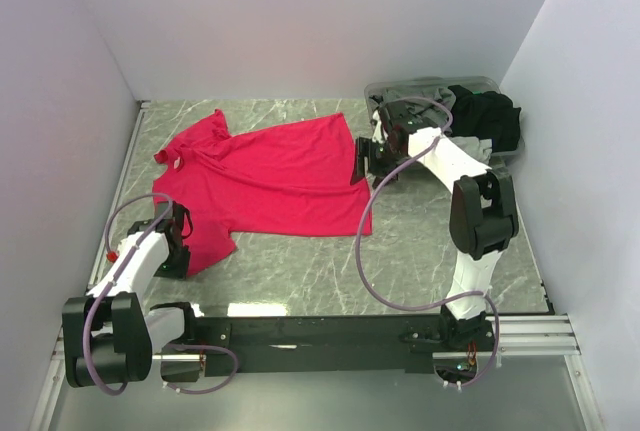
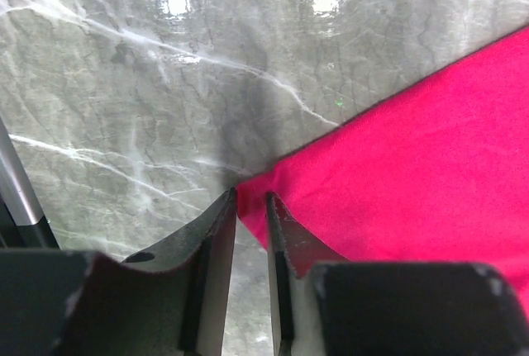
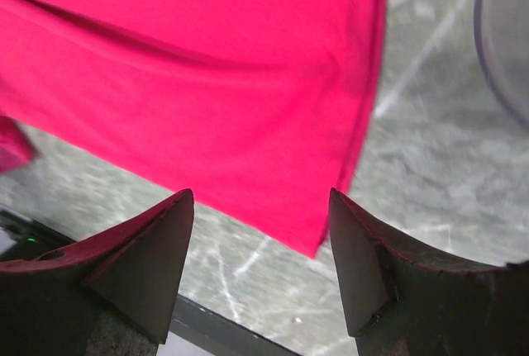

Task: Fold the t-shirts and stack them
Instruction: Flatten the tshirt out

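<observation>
A pinkish-red t-shirt (image 1: 270, 176) lies spread flat on the marble table (image 1: 440, 251). My left gripper (image 1: 180, 246) is down at its near-left sleeve. In the left wrist view the jaws (image 2: 250, 195) stand only a narrow slit apart, with the red t-shirt's (image 2: 413, 158) pointed corner lying between the tips and bare table showing in the gap behind it. My right gripper (image 1: 361, 165) hovers at the shirt's right hem. Its jaws (image 3: 260, 199) are wide open, and the shirt's (image 3: 207, 83) near hem corner lies below and between them. A grey t-shirt (image 1: 410, 91) and a black t-shirt (image 1: 487, 116) sit bunched at the back right.
The grey and black shirts lie in a grey plastic tub (image 1: 505, 154) in the back right corner, just behind my right arm. White walls close in the left, back and right sides. A black rail (image 1: 320, 331) runs along the near edge.
</observation>
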You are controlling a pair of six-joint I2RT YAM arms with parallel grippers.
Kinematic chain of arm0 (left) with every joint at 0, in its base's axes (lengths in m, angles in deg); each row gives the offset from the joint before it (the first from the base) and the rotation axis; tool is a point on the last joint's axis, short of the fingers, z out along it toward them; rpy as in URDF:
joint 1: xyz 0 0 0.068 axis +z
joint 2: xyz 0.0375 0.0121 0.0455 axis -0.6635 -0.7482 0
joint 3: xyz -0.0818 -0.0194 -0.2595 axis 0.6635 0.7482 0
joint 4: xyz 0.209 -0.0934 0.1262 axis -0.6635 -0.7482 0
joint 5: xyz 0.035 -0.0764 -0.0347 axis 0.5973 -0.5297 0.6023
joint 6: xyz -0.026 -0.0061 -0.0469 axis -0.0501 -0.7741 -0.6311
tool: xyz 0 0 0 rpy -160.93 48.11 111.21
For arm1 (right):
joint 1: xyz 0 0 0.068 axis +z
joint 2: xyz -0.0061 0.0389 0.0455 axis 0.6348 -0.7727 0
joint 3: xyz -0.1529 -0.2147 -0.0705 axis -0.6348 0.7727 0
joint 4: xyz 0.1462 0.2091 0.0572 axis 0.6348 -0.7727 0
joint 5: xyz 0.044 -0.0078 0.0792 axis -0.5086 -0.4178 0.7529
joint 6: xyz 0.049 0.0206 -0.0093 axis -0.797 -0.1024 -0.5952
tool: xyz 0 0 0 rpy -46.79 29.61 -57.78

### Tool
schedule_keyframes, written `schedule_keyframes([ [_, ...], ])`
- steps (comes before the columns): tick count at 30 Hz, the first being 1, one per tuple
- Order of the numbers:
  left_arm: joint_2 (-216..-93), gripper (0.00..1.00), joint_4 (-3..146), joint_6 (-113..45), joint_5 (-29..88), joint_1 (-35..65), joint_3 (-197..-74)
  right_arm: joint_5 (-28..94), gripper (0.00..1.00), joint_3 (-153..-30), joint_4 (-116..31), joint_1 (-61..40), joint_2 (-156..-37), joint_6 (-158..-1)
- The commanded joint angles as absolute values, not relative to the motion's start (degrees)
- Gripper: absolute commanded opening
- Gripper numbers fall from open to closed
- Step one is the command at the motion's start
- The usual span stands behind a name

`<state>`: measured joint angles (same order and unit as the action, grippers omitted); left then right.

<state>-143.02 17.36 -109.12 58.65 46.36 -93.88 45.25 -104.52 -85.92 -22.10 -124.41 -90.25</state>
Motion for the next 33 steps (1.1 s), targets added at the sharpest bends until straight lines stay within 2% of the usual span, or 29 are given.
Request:
schedule_keyframes([
  [1, -142.29, 0.26, 18.35, -108.25, 59.21, 46.4, -93.42, 43.29, 0.72, -101.32, -86.47, -22.35, -120.69, -88.86],
  [7, -141.42, 0.12, 19.05, -106.59, 59.3, 46.4, -93.59, 41.09, 0.7, -94.9, -86.21, -21.39, -117.97, -88.77],
  [8, -140.98, 0.06, 19.23, -106.23, 59.38, 46.4, -93.59, 40.91, 0.7, -93.85, -86.29, -21.21, -117.7, -88.77],
  [10, -139.57, 0.0, 18.53, -106.23, 59.65, 46.4, -93.68, 40.65, 0.68, -92.53, -86.73, -20.86, -117.35, -88.77],
  [20, -132.19, 0.0, 16.16, -106.84, 59.74, 46.4, -94.47, 42.14, 0.6, -87.08, -87.26, -19.19, -116.82, -87.8],
  [33, -132.19, 0.0, 15.62, -103.77, 62.11, 46.4, -97.72, 43.46, 0.5, -85.84, -87.08, -17.7, -119.54, -87.98],
])
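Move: The shirt's near sleeve corner already sits between the left hand's partly closed fingers; the sleeve's other corner is some 12 cm to the right and 6 cm farther out. The near hem corner lies about 13 cm back from the right hand, 1 cm to its right and 9 cm below. From the right hand, the hem's far corner is roughly 15 cm ahead and 7 cm left; the laundry bin about 13 cm ahead and 17 cm right. The sleeve corner is pinched as the left fingers shut fully on it, then raised about 3 cm, with the hand drifting slightly forward and its fingertips tilting forward. Meanwhile the right hand travels back about 10 cm and down some 6 cm along the hem to its near corner, tipping some 15 degrees and partly closing its fingers, then stops just above that corner without gripping it. ##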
